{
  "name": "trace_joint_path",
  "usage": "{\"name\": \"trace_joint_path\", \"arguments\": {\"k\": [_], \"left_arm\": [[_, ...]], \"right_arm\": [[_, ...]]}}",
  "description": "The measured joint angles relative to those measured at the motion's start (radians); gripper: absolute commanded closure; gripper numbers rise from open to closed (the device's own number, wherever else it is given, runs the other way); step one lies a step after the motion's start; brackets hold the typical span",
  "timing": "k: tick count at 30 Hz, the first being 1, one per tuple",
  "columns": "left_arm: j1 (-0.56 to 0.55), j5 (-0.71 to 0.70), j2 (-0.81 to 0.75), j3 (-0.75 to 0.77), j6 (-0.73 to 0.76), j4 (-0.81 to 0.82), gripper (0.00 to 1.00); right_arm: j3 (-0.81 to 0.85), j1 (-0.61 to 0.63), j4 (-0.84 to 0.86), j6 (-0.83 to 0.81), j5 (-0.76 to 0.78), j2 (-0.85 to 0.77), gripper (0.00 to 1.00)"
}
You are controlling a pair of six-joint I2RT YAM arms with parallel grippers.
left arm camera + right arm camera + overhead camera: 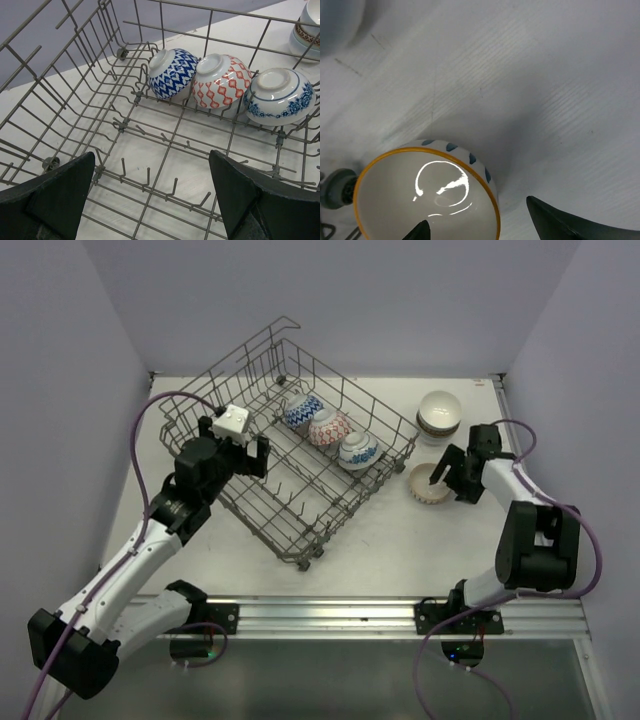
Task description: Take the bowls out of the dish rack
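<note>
The grey wire dish rack (260,528) sits at an angle mid-table. Three patterned bowls lie on their sides in a row at its far right: blue zigzag (172,73), red (221,81) and blue floral (280,96). My left gripper (240,452) hangs open over the rack's bare tines (148,176), holding nothing. To the right of the rack an orange-rimmed bowl (425,195) stands upright on the table (420,486). My right gripper (475,210) is open astride its rim, with one finger inside the bowl and one outside.
A stack of bowls (438,415) stands on the table behind the right gripper and also shows in the left wrist view (307,27). A rack wheel (335,187) sits close to the orange-rimmed bowl. Walls close in the table on three sides.
</note>
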Motion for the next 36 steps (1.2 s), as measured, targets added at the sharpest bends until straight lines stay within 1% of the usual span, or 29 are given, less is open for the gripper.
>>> {"name": "trace_joint_path", "arguments": {"k": [2,5,8,11,14,17,21,24,29,32,34,36], "left_arm": [[0.0,0.007,0.002,-0.002,0.014,0.002,0.0],[0.0,0.021,0.005,-0.005,0.025,0.003,0.0],[0.0,0.03,0.012,-0.005,0.032,0.005,0.0],[0.0,0.034,0.022,-0.011,0.032,0.008,0.0],[0.0,0.048,0.04,-0.02,0.032,0.007,0.0],[-0.003,0.071,0.064,-0.021,0.047,0.008,0.0],[-0.01,0.126,0.107,-0.01,0.092,0.012,0.0],[-0.013,0.155,0.219,0.096,0.138,-0.034,0.0],[-0.013,0.135,0.426,0.329,0.227,-0.063,0.0],[-0.013,0.113,0.548,0.437,0.306,-0.076,0.0],[-0.013,0.112,0.629,0.506,0.377,-0.115,0.01],[-0.013,0.105,0.694,0.538,0.448,-0.135,0.0]], "right_arm": [[0.022,0.0,-0.029,0.0,0.001,-0.04,0.14],[0.074,0.0,-0.067,-0.004,0.005,-0.13,0.14],[0.091,0.0,-0.064,-0.016,0.004,-0.261,0.15],[0.053,0.0,-0.03,-0.034,-0.004,-0.407,0.16],[-0.028,0.0,0.029,-0.043,-0.067,-0.539,0.17],[-0.073,0.0,0.06,-0.046,-0.138,-0.58,0.17],[-0.1,0.0,0.082,-0.049,-0.207,-0.578,0.17],[-0.114,0.002,0.11,-0.049,-0.24,-0.58,0.17],[-0.13,0.002,0.137,-0.042,-0.283,-0.589,0.17],[-0.132,0.005,0.144,-0.037,-0.296,-0.599,0.17],[-0.134,0.008,0.148,-0.035,-0.304,-0.607,0.17],[-0.134,0.017,0.151,-0.034,-0.308,-0.612,0.17]]}}
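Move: The blue zigzag bowl in the rack lies about 22 cm ahead of the left hand, 8 cm to its right and 19 cm below; the red-patterned bowl stands some 16 cm ahead and 15 cm right, the blue-flowered bowl about 10 cm ahead and 24 cm right. From the right hand, the just-placed orange-rimmed bowl is level and 5 cm left, the bowl stack straight ahead about 19 cm, and the zigzag bowl some 22 cm ahead and 36 cm left. The left hand, wide open, first sinks about 4 cm while easing right, then reaches quickly forward some 12 cm towards the blue zigzag bowl, hopping up slightly before dipping again as it rolls its left side up nearly 30 degrees and swings clockwise, with no touch yet. Meanwhile the right hand, its fingers already open astride the orange-rimmed bowl's right rim, lifts about 16 cm clear, then drifts left some 6 cm and tips its fingers up about 35 degrees, staying open. ##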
